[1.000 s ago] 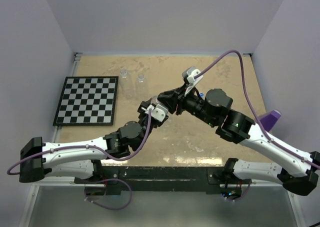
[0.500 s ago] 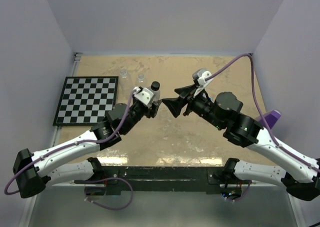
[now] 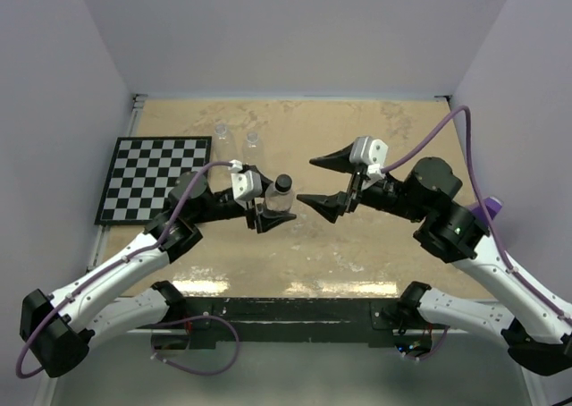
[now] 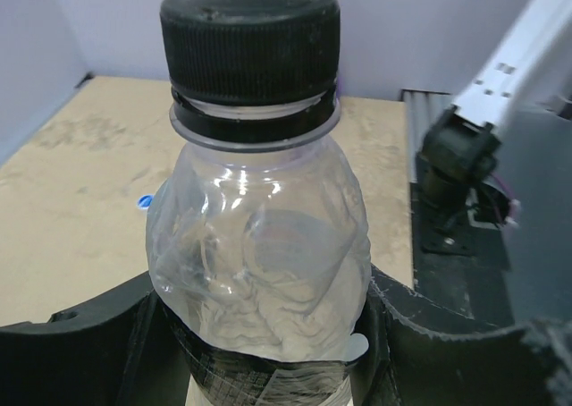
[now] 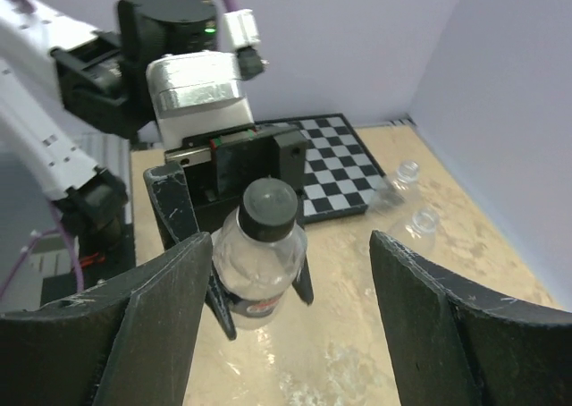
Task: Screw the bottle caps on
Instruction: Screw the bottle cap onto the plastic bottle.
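A clear bottle [image 3: 278, 205] with a black cap [image 3: 283, 184] screwed on stands upright in my left gripper [image 3: 271, 215], which is shut on its lower body. The left wrist view shows this bottle [image 4: 259, 245] and its black cap [image 4: 250, 35] close up between the fingers [image 4: 80, 352]. My right gripper [image 3: 322, 181] is wide open just right of the bottle, not touching it; the right wrist view shows the bottle [image 5: 259, 267] ahead of its spread fingers [image 5: 134, 334]. Two uncapped bottles [image 3: 221, 131] [image 3: 252, 139] stand at the back. A small blue cap [image 4: 143, 200] lies on the table behind the held bottle.
A black and white chessboard [image 3: 156, 179] lies at the left of the tan table [image 3: 295, 245], also seen in the right wrist view [image 5: 335, 160]. A purple object [image 3: 487, 212] sits at the right edge behind my right arm. Grey walls close the back and sides.
The two grippers, close together a second ago, have parted. My right gripper drew back to the right and opened wide. My left gripper moved a little right and nearer with the capped bottle.
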Available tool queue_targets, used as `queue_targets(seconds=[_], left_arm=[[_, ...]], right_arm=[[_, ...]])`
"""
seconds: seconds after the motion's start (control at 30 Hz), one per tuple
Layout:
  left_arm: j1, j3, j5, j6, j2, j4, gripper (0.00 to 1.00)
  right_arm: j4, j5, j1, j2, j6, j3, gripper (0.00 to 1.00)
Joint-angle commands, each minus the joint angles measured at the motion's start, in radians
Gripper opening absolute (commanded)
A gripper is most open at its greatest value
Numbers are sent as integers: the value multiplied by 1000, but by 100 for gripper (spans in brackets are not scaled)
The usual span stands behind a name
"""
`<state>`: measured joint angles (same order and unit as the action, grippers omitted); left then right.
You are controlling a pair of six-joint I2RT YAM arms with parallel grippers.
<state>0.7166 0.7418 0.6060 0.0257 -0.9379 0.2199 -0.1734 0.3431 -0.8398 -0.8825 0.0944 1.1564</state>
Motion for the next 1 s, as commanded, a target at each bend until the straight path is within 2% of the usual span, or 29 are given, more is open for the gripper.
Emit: queue_targets(seconds=[0.0,0.3,0.63,0.87,0.97], left_arm=[[-6,36,264,8,-15,55,0],[-6,59,340,-9,-39,59,0],[-6,73,379,-21,-45,64,0],[-6,77,390,-21,-50,64,0],[-5,83,394,-21,-50,64,0]], right_arm=[[6,207,4,-19,91,55,74],[9,355,5,-65,114,78,67],[0,422,5,-122,117,97,60],[-1,444,5,-141,113,112,48],[-11,442,5,-150,113,115,38]])
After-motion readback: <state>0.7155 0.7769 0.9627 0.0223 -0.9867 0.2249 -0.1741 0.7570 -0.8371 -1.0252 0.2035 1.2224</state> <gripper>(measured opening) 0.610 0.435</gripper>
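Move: Some 6 cm to the right hand's left, about 1 cm farther out and 2 cm lower, is the black cap on the bottle held by the left hand. The cap sits roughly 7 cm straight above the left hand's grip. Of the two clear bottles standing on the table, the nearer is about 19 cm ahead of the right hand, 15 cm left and 22 cm below. The far bottle is 8 cm left of the near one and 2 cm farther out. Bringing its open fingers back around the cap, the right hand moves about 4 cm left and 4 cm back, dipping slightly, turns some 20 degrees counter-clockwise, and narrows its fingers until they straddle the cap, not yet fully closed. The left hand keeps its grip on the bottle, drawing it about 5 cm back while turning it roughly 20 degrees clockwise. ##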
